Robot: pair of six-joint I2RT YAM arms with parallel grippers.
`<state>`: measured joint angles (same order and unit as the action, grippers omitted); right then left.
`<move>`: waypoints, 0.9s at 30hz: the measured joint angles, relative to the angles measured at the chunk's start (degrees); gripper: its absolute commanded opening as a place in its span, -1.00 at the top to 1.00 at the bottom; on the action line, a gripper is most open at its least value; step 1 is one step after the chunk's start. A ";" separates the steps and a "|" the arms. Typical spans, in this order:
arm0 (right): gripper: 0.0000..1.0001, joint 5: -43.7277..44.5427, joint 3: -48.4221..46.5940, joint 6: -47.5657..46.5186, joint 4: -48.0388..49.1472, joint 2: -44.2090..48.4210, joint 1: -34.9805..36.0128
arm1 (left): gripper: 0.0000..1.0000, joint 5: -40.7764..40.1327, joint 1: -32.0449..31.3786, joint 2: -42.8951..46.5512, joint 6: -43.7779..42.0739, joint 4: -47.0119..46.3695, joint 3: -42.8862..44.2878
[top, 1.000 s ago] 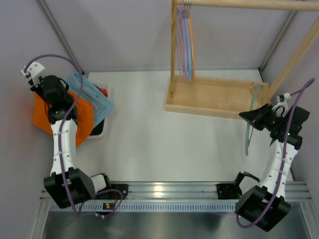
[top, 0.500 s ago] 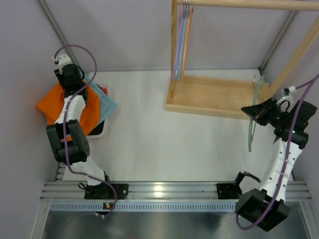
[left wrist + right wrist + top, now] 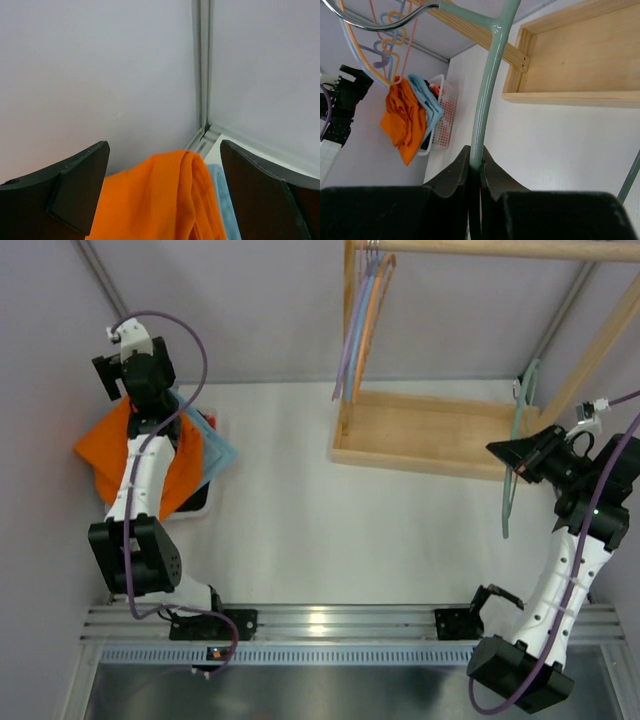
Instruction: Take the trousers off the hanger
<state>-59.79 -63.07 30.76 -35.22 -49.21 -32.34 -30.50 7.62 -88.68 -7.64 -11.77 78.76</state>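
Note:
The bright orange trousers lie bunched over the basket at the far left, off the hanger; they also show in the right wrist view. My left gripper hovers just above them near the back corner. Its jaws stand wide open, with the orange fabric loose below and between them. The pale mint-green hanger hangs bare at the right, beside the wooden rack. My right gripper is shut on its thin bar, jaws pinched around it.
A light blue cloth lies next to the trousers on the white basket. A wooden tray with posts and a top rail stands at the back right. Blue, lavender and orange hangers hang from the rail.
My left gripper has opened and let go of the trousers, after carrying them toward the back left corner. My right arm has raised the hanger slightly toward the rack.

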 measured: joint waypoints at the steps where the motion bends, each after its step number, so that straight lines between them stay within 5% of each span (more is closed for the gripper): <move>1: 1.00 -0.04 -0.24 0.52 0.13 0.11 0.09 | -0.97 0.74 -0.13 2.01 0.02 0.33 0.68; 12: 1.00 1.16 -1.88 16.24 12.76 0.31 5.49 | -0.97 15.89 -0.13 27.08 3.06 1.92 -2.60; 21: 1.00 9.05 -9.11 28.17 26.99 -11.04 20.76 | -0.98 48.46 -0.15 36.72 11.78 8.00 -6.34; 27: 1.00 12.46 -19.69 33.92 33.16 -21.86 28.79 | -0.98 61.44 -0.22 37.97 19.82 10.19 -5.35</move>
<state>-47.33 -82.76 64.69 -2.07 -71.07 -3.55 30.94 7.40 -50.72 12.19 -1.58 73.41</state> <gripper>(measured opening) 0.076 0.987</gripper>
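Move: The right hand holds the empty green hanger; the stretch of wooden rail it is bound for lies about 30 cm ahead, some 7 cm left and 20 cm above. The hung hangers are about 28 cm ahead, 26 cm left and 6 cm up; the wooden tray is 30 cm ahead, 33 cm down. From the empty left hand the orange trousers lie about 10 cm back and 21 cm below, the blue cloth 9 cm back, 13 cm right, 23 cm below. Still pinching the green hanger in shut fingers, the right hand lifts it towards the rail, almost straight up at first, then also left and forward, some 14 cm up in all, its left side rolling up as it swings counter-clockwise. The open left hand leaves the orange trousers, rising and drawing back, then sweeping right while turning about 65 degrees clockwise and tipping up. ##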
